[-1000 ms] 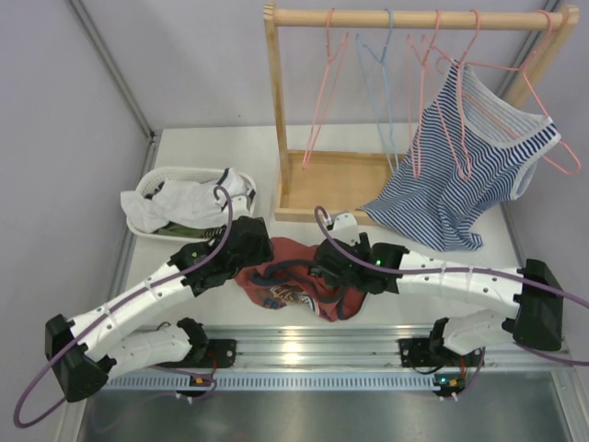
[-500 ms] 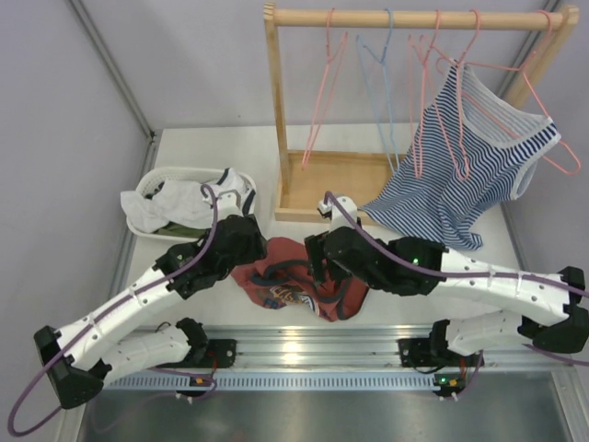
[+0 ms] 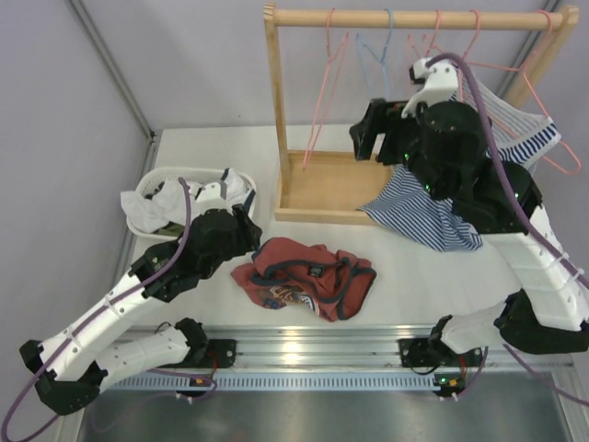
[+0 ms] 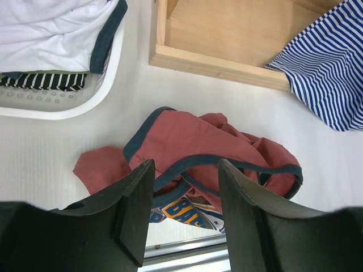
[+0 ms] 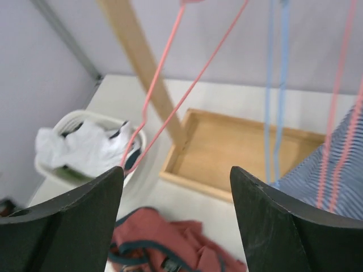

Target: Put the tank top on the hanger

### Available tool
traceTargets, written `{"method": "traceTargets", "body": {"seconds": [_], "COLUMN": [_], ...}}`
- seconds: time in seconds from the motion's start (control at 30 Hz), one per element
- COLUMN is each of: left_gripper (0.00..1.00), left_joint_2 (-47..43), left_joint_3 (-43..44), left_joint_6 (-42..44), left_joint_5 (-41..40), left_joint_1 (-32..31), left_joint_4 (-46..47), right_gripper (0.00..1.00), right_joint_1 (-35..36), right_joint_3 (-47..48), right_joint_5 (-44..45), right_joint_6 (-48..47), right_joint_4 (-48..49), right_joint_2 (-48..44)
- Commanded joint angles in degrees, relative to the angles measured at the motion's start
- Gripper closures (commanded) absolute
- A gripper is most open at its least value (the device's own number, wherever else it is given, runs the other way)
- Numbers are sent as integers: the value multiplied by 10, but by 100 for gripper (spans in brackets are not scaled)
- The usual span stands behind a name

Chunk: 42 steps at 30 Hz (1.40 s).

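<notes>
The rust-red tank top [image 3: 304, 281] lies crumpled on the table between the arms, with its navy trim and part of the blue-and-white print showing. My left gripper [image 3: 241, 226] is open and empty just above the tank top's left part [image 4: 204, 141]; in the left wrist view the gripper [image 4: 184, 170] frames the navy trim. My right gripper [image 3: 366, 133] is open and empty, raised high by the rack. The pink hanger [image 3: 317, 115] hangs on the rail left of it. In the right wrist view, the pink wire [image 5: 164, 56] hangs ahead of the right gripper [image 5: 176, 175], and the tank top [image 5: 164, 238] is far below.
A wooden rack [image 3: 405, 17] with a wooden base tray [image 3: 336, 184] stands at the back. It holds a light blue hanger [image 3: 382, 83], more pink hangers, and a striped tank top [image 3: 460, 175]. A white basket [image 3: 156, 175] of clothes sits at the left.
My right arm rose from the tank top up and back to the rack, gripper open. My left arm drew slightly back and left. The tank top stays on the table.
</notes>
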Motion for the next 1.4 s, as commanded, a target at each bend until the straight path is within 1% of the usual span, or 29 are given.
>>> {"method": "traceTargets", "body": {"seconds": [0.0,0.03,0.07,0.1,0.13,0.17,0.23,0.27,0.37,0.43,0.5,0.67,0.73,0.97,1.03,1.07,1.1,1.17,1.2,1.37], "left_gripper": [47,47,47,47,47,47,47,47,47,47,47,46,46,46,46,46,46,46,46,47], "left_joint_2": [-5,-3,-2,-1,0,0,-1,0,3,7,10,12,15,20,20,21,22,24,24,31], "left_joint_3": [28,31,32,37,39,42,50,52,62,63,63,65,75,95,95,95,94,94,94,96], "left_joint_6": [17,21,23,26,31,33,41,43,52,60,64,76,81,91,91,89,86,86,84,79], "left_joint_5": [0,4,8,11,16,18,19,23,32,39,45,51,54,54,51,50,50,47,47,47], "left_joint_1": [2,2,2,2,2,2,2,3,2,2,2,3,2,2,2,3,3,3,3,2], "left_joint_4": [-1,1,4,5,6,7,12,12,19,23,25,30,27,12,11,12,12,12,13,13], "right_gripper": [24,24,24,24,24,24,25,25,25,25,25,31,36,39,43,46,51,55,59,63], "right_joint_1": [-88,-118,-179,-207,-264,-292,-344,-385,-446,-465,-476,-505,-513,-541,-547,-549,-550,-552,-553,-553], "right_joint_3": [84,121,130,135,133,130,117,109,83,73,78,64,63,47,49,49,45,40,34,27], "right_joint_5": [-27,-47,-84,-95,-116,-116,-160,-192,-236,-267,-275,-293,-296,-325,-324,-340,-342,-349,-355,-364], "right_joint_6": [-75,-75,-74,-73,-73,-72,-73,-74,-83,-97,-107,-126,-134,-159,-162,-163,-164,-164,-164,-175], "right_joint_4": [-29,-37,-35,-32,-24,-20,-12,5,34,45,36,50,55,77,73,74,74,80,85,89], "right_joint_2": [42,56,61,61,58,55,49,46,30,32,43,61,75,103,115,117,121,121,120,123]}}
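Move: The bare pink hanger, next left of the one carrying the striped top, lies about 18 cm ahead of the right hand, 20 cm to its right and 5 cm lower. Another pink hanger hangs some 10 cm left of it, and the blue one is nearly straight ahead of the hand, about 18 cm out. The striped top hangs lower, some 8 cm beyond the target. From the left hand, the target is about 20 cm ahead, 47 cm right and 18 cm higher. Swing the open right gripper fast to the right and forward, about 20 cm across, turning it clockwise, past the blue hanger. Then ease farther forward and sink some 7 cm to bring the bare pink hanger's wire between the fingertips, narrowing them to about half their opening without shutting. Meanwhile raise the empty left hand about 4 cm. ##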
